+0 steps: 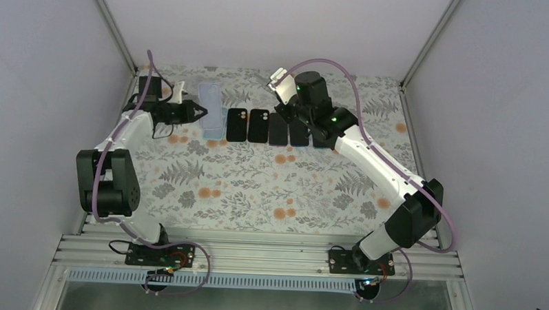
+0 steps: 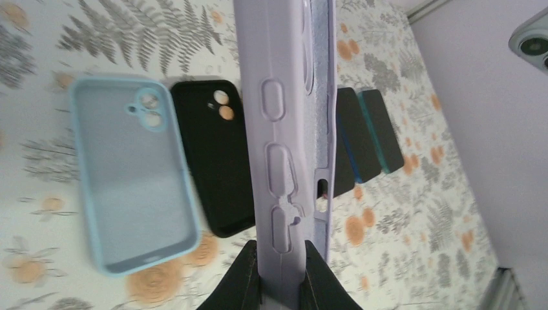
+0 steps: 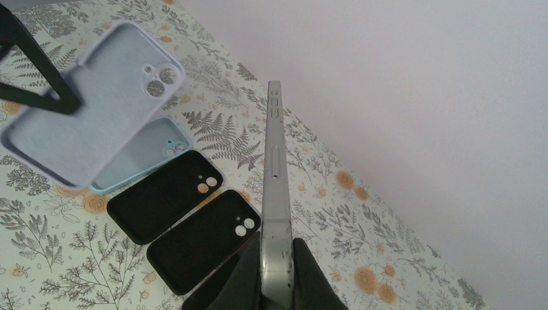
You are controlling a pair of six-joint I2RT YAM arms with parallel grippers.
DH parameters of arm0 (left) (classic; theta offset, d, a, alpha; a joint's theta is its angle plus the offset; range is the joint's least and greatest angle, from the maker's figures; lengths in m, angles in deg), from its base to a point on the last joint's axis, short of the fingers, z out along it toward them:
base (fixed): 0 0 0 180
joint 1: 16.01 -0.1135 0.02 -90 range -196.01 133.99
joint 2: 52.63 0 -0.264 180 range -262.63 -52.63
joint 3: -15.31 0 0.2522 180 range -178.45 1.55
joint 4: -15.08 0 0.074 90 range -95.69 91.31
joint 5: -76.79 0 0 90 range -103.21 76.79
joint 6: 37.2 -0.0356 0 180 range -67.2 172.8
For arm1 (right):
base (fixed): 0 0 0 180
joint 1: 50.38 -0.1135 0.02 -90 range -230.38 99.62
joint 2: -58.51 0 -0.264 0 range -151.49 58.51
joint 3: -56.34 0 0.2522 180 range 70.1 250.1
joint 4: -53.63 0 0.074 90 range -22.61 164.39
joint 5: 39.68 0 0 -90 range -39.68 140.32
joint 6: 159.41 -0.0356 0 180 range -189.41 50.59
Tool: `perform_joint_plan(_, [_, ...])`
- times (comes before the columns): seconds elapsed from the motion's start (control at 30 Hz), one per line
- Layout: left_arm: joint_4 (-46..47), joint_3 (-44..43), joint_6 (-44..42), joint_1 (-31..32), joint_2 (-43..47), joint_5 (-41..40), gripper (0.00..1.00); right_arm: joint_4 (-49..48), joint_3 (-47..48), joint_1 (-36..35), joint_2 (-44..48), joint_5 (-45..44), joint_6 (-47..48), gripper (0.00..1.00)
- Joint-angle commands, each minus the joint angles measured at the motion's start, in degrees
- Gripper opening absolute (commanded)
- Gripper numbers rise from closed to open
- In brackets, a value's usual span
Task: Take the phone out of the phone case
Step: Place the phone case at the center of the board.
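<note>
My left gripper (image 2: 282, 271) is shut on one long side of an empty lilac phone case (image 2: 284, 116), held edge-on above the table. In the right wrist view the same case (image 3: 90, 103) hangs in the air with its hollow side showing, and the left fingers (image 3: 39, 71) pinch its long side. My right gripper (image 3: 276, 271) is shut on the lower end of the silver phone (image 3: 276, 174), which stands edge-on, clear of the case. From the top camera the phone (image 1: 281, 85) is raised at the back centre and the case (image 1: 210, 104) is at the back left.
A light blue case (image 2: 132, 181) lies flat under the lilac one. Two black cases (image 3: 165, 197) (image 3: 203, 242) lie beside it, then darker ones (image 2: 358, 139) in a row along the back of the floral table (image 1: 257, 189). White walls enclose three sides.
</note>
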Motion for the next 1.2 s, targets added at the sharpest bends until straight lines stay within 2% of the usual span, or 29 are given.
perform_joint_plan(0.0, [-9.4, -3.9, -17.7, -3.4, 0.7, 0.2, 0.02, -2.8, 2.0, 0.2, 2.5, 1.6, -1.6, 0.04])
perform_joint_plan(0.23, [-16.2, -9.5, -27.6, -9.7, -4.7, -2.7, 0.02, -2.7, 2.2, 0.3, 2.2, 1.8, -1.8, 0.04])
perform_joint_plan(0.43, [-21.2, -15.8, -33.3, -11.3, -12.1, -3.8, 0.02, -2.6, 2.1, 0.2, 2.2, 1.6, -1.7, 0.04])
perform_joint_plan(0.87, [-24.8, -23.7, -31.0, -12.4, -27.2, 0.0, 0.02, -2.6, 0.8, 0.4, 3.1, 1.1, -1.6, 0.04])
perform_joint_plan(1.17, [-22.5, -25.7, -27.0, -12.4, -32.8, -1.5, 0.02, -2.7, 0.3, 0.6, 3.1, 1.2, -1.6, 0.04])
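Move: The left hand holds the lilac phone case by its left side wall. The free spot at the left end of the case row is about 5 cm ahead, 5 cm to the left and 15 cm below; the light blue case lies 5 cm ahead and 3 cm to the right, the nearer black case 5 cm ahead and 12 cm to the right. From the right hand, which holds the phone, the spot is some 33 cm left, 7 cm ahead and 28 cm below. Keeping its pinch on the lilac case's left side wall, the left hand first swings about 10 cm left, carrying the case clear of the light blue one, while the wrist rolls some 15 degrees, left side rising. It then sinks about 12 cm to the free spot beside the light blue case, easing forward about 4 cm over the whole way and tipping the fingers further down as it slows, fingers staying shut. ##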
